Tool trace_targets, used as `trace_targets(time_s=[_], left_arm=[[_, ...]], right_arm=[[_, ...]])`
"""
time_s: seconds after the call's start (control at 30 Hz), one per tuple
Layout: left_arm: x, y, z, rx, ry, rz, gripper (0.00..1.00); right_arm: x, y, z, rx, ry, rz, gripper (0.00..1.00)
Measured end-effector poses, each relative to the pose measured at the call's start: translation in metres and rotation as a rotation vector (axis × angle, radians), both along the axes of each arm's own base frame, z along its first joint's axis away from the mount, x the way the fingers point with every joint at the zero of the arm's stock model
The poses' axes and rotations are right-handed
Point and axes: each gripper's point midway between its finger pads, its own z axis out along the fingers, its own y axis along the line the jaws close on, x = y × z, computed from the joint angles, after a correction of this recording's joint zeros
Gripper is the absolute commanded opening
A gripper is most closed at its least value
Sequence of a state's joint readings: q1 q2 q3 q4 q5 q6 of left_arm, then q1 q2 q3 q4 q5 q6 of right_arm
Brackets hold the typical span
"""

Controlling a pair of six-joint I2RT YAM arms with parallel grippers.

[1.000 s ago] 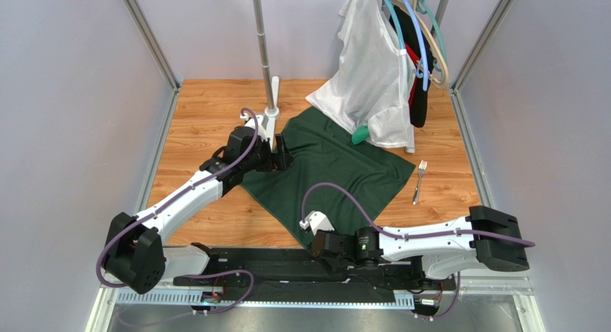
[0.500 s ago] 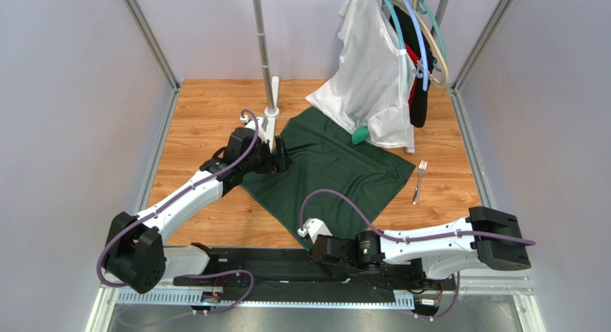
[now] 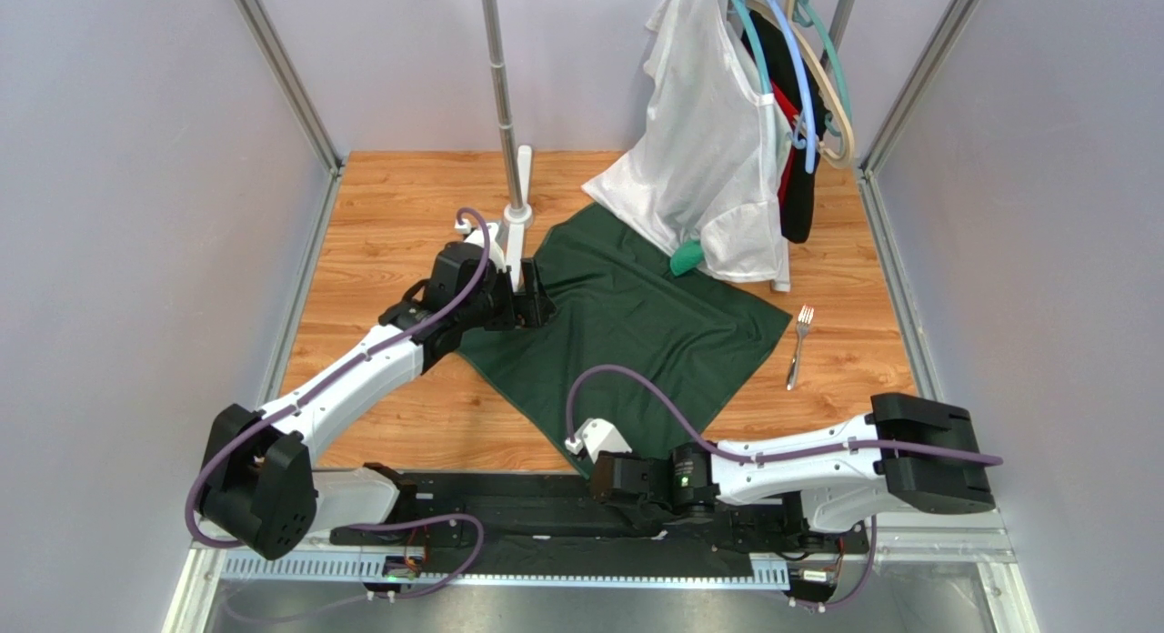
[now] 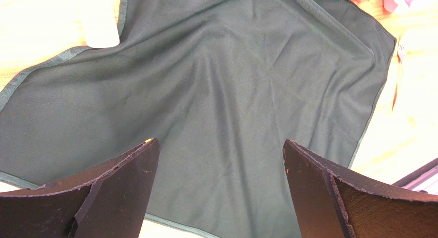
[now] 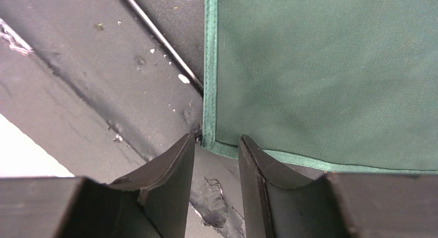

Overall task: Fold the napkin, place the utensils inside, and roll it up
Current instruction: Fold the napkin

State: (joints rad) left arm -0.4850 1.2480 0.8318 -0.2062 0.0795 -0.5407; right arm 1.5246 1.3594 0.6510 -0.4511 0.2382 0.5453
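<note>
The dark green napkin (image 3: 629, 326) lies spread as a diamond on the wooden table, its near corner hanging over the black rail. A silver fork (image 3: 799, 344) rests on the wood just right of it. My left gripper (image 3: 536, 307) hovers over the napkin's left corner; in the left wrist view it (image 4: 219, 142) stands wide open above the napkin (image 4: 231, 84), holding nothing. My right gripper (image 3: 601, 464) is low at the near corner. In the right wrist view it (image 5: 216, 137) is narrowly open, with the hemmed corner of the napkin (image 5: 208, 140) right at the gap between its tips.
A white garment (image 3: 711, 156) on hangers drapes onto the napkin's far edge, with a brighter green piece (image 3: 686, 258) beneath it. A metal pole on a white foot (image 3: 515, 210) stands by the left gripper. The black rail (image 3: 533, 494) runs along the near edge.
The right arm has drawn back toward the near edge, lowering onto the napkin's near corner, and its jaws have narrowed. The left arm, napkin and fork have not moved.
</note>
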Motion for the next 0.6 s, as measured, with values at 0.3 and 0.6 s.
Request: trace_targets(time_s=[0.3,0.6], left_arm=[[-0.001,0.002,0.004,-0.006,-0.004,0.002,0.99],[-0.002,0.006,0.013,-0.018,-0.023,0.002,0.99]], right_arm=[[0.003,0.004,-0.001,-0.012,-0.013,-0.013,0.26],[0.005,0.0,0.0,-0.048,-0.019,-0.027,0.19]])
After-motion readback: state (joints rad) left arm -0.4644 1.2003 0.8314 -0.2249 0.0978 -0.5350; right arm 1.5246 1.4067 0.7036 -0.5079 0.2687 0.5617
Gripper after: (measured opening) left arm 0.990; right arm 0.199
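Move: The napkin's near corner lies practically under the right fingertips, about 1 cm below them. From the right hand, the wooden table's near edge is some 3 cm ahead; the napkin's right corner lies about 25 cm ahead and 21 cm right, and the fork about 21 cm ahead and 23 cm right. From the left hand, the near corner is roughly 27 cm back, 9 cm right and 13 cm down. Close the right gripper to about half its present gap and pinch the hemmed near corner of the napkin between the fingertips, keeping the hand low over the black rail and easing it only about half a centimetre forward. Meanwhile raise the wide-open, empty left gripper a little over 1 cm above the napkin. ##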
